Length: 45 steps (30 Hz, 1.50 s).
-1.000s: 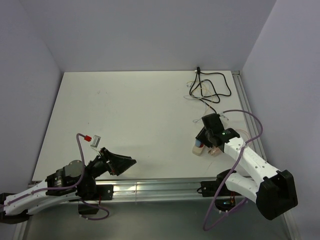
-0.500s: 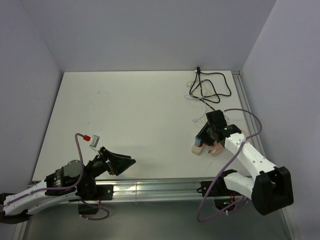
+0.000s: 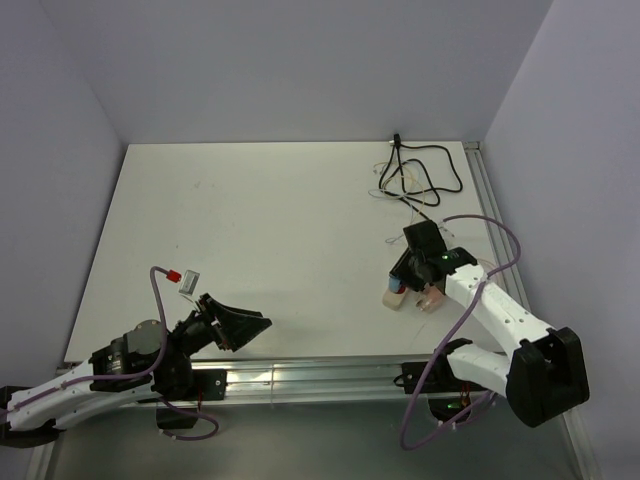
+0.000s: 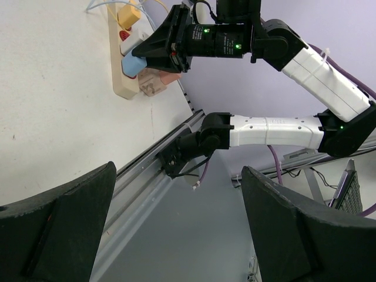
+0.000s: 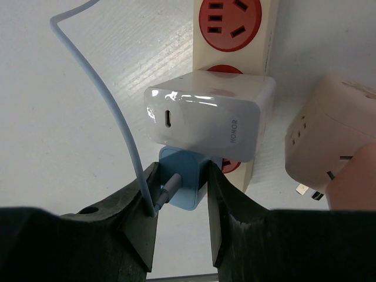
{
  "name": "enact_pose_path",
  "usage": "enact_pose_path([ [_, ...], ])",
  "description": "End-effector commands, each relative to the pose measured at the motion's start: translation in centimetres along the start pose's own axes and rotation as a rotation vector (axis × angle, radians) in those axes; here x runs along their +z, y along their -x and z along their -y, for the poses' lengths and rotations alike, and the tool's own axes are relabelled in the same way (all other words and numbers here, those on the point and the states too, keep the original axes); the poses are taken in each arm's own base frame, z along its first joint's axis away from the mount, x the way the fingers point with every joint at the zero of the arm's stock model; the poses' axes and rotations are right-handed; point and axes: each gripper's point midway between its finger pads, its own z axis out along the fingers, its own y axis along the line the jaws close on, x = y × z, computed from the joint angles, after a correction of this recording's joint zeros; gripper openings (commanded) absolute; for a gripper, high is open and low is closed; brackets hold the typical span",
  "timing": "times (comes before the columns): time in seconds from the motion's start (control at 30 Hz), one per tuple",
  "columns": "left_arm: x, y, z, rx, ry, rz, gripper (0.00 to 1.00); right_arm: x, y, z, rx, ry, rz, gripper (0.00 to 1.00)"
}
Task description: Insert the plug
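A small blue plug (image 5: 183, 179) with a pale cable (image 5: 111, 111) sits between the fingers of my right gripper (image 5: 182, 189), which is shut on it. The plug is at the near end of a cream power strip (image 5: 261, 41) with red sockets, right below a white charger (image 5: 205, 120) plugged into the strip. Its pins are hidden. From above, the right gripper (image 3: 405, 283) hangs over the strip (image 3: 397, 302) at the table's right side. My left gripper (image 3: 245, 325) stands open and empty over the near left edge.
A pinkish adapter block (image 5: 335, 153) lies right of the strip. Black and thin cables (image 3: 425, 175) are tangled at the back right corner. A small red and grey piece (image 3: 183, 278) lies near the left arm. An aluminium rail (image 3: 300, 378) runs along the near edge.
The right wrist swung slightly to the right over the strip and came back, still holding the blue plug. The left arm has not moved.
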Motion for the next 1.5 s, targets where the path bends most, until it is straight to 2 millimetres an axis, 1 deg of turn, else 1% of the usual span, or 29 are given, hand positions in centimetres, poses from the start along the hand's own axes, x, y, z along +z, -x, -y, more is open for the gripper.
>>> enact_pose_path([
  [0.0,-1.1,1.5,2.2,-0.032,-0.105,0.051,0.93,0.4,-6.0,8.9,-0.098,-0.361,-0.197,0.00],
  [0.03,-1.1,1.4,2.2,-0.036,-0.109,0.050,0.92,0.0,-5.8,9.0,-0.102,-0.375,-0.197,0.00],
  [0.1,-1.2,1.4,2.4,-0.040,-0.123,0.051,0.93,-0.2,-6.8,9.7,-0.106,-0.396,-0.250,0.00],
  [0.17,-1.4,1.5,2.5,-0.039,-0.132,0.053,0.92,-0.2,-9.1,10.4,-0.087,-0.430,-0.361,0.00],
  [0.2,-1.4,1.6,2.6,-0.034,-0.134,0.055,0.92,-0.2,-9.8,10.7,-0.089,-0.445,-0.392,0.00],
  [0.3,-1.6,1.7,2.8,-0.025,-0.136,0.055,0.92,-0.1,-10.9,11.2,-0.121,-0.513,-0.433,0.00],
  [0.37,-1.8,1.8,3.0,-0.021,-0.140,0.052,0.92,-0.2,-11.4,11.1,-0.116,-0.540,-0.449,0.00],
  [0.4,-1.8,1.6,2.6,-0.013,-0.124,0.044,0.92,-0.2,-11.4,11.0,-0.108,-0.532,-0.444,0.00],
  [0.43,-1.9,1.8,2.6,-0.014,-0.122,0.050,0.92,-0.2,-11.6,11.3,-0.099,-0.534,-0.450,0.00],
  [0.47,-2.1,2.0,2.6,-0.015,-0.124,0.055,0.92,-0.2,-12.1,11.1,-0.067,-0.510,-0.479,0.00],
  [0.5,-2.2,2.1,2.6,-0.016,-0.124,0.059,0.92,-0.2,-12.2,11.2,-0.050,-0.494,-0.481,0.00],
  [0.6,-2.6,2.3,2.7,-0.017,-0.136,0.069,0.92,-0.2,-11.3,11.3,-0.050,-0.492,-0.439,0.00],
  [0.63,-2.7,2.3,2.6,-0.015,-0.133,0.069,0.93,-0.1,-10.5,11.0,-0.059,-0.489,-0.402,0.00],
  [0.7,-2.8,2.4,2.7,-0.011,-0.131,0.070,0.93,-0.2,-9.7,10.9,-0.068,-0.490,-0.354,0.00],
  [0.73,-2.8,2.4,2.6,-0.010,-0.127,0.069,0.93,-0.2,-9.3,10.5,-0.076,-0.486,-0.336,0.00],
  [0.77,-2.7,2.4,2.6,-0.007,-0.124,0.069,0.93,-0.4,-9.3,10.3,-0.110,-0.482,-0.325,0.00],
  [0.8,-2.6,2.4,2.5,-0.003,-0.119,0.068,0.93,-0.4,-8.8,10.1,-0.123,-0.482,-0.300,0.12],
  [0.9,-2.4,2.3,2.6,-0.007,-0.121,0.069,0.93,-0.5,-8.7,9.8,-0.160,-0.474,-0.278,0.37],
  [0.93,-2.3,2.3,2.6,-0.010,-0.122,0.068,0.93,-0.5,-8.5,9.7,-0.172,-0.471,-0.263,0.49],
  [1.0,-2.1,2.2,2.6,-0.014,-0.123,0.066,0.93,-0.6,-7.8,9.4,-0.185,-0.455,-0.231,0.58],
  [1.03,-2.1,2.1,2.5,-0.017,-0.121,0.064,0.93,-0.9,-7.2,8.8,-0.198,-0.439,-0.207,0.66],
  [1.07,-2.0,2.0,2.5,-0.015,-0.118,0.061,0.93,-1.2,-6.3,8.7,-0.209,-0.439,-0.166,0.71],
  [1.13,-2.0,2.1,2.5,-0.020,-0.116,0.064,0.93,-1.9,-5.1,7.5,-0.221,-0.403,-0.122,0.77],
  [1.17,-1.9,2.1,2.5,-0.019,-0.112,0.062,0.93,-2.7,-4.4,7.2,-0.224,-0.387,-0.090,0.79],
  [1.2,-2.0,2.2,2.6,-0.018,-0.112,0.065,0.93,-3.3,-3.8,6.1,-0.223,-0.347,-0.069,0.80],
  [1.23,-1.9,2.3,2.6,-0.017,-0.106,0.066,0.93,-3.9,-3.5,5.7,-0.232,-0.322,-0.052,0.83],
  [1.3,-1.8,2.4,2.6,-0.013,-0.100,0.069,0.93,-5.3,-2.8,4.0,-0.227,-0.233,-0.016,0.84],
  [1.37,-1.5,2.4,2.5,-0.010,-0.087,0.070,0.93,-6.4,-2.6,3.0,-0.251,-0.158,-0.003,0.85],
  [1.47,-1.2,2.5,2.4,-0.012,-0.067,0.071,0.93,-7.4,-3.5,1.2,-0.328,-0.040,-0.056,0.86],
])
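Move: The right hand still grips the blue plug over the power strip's nearest socket, which lies straight below it by some 3 cm. The white plug stands about 4 cm farther out and 1 cm to the right, the yellow plug roughly 11 cm out and 3 cm right. The beige adapter lies level with the hand, about 8 cm right and 3 cm lower. From the idle left hand the socket is some 14 cm ahead, 31 cm right and 19 cm below. Leftward and slightly down first: the right hand, still pinching the blue plug, shifts about 2.5 cm left, sinks less than a centimetre and holds there. Then its fingers open wide and let go, the hand pulling back some 7 cm and to the right towards its base, dipping about 2.5 cm before rising clear by 6 cm, with the wrist turning some 10 degrees counter-clockwise. ##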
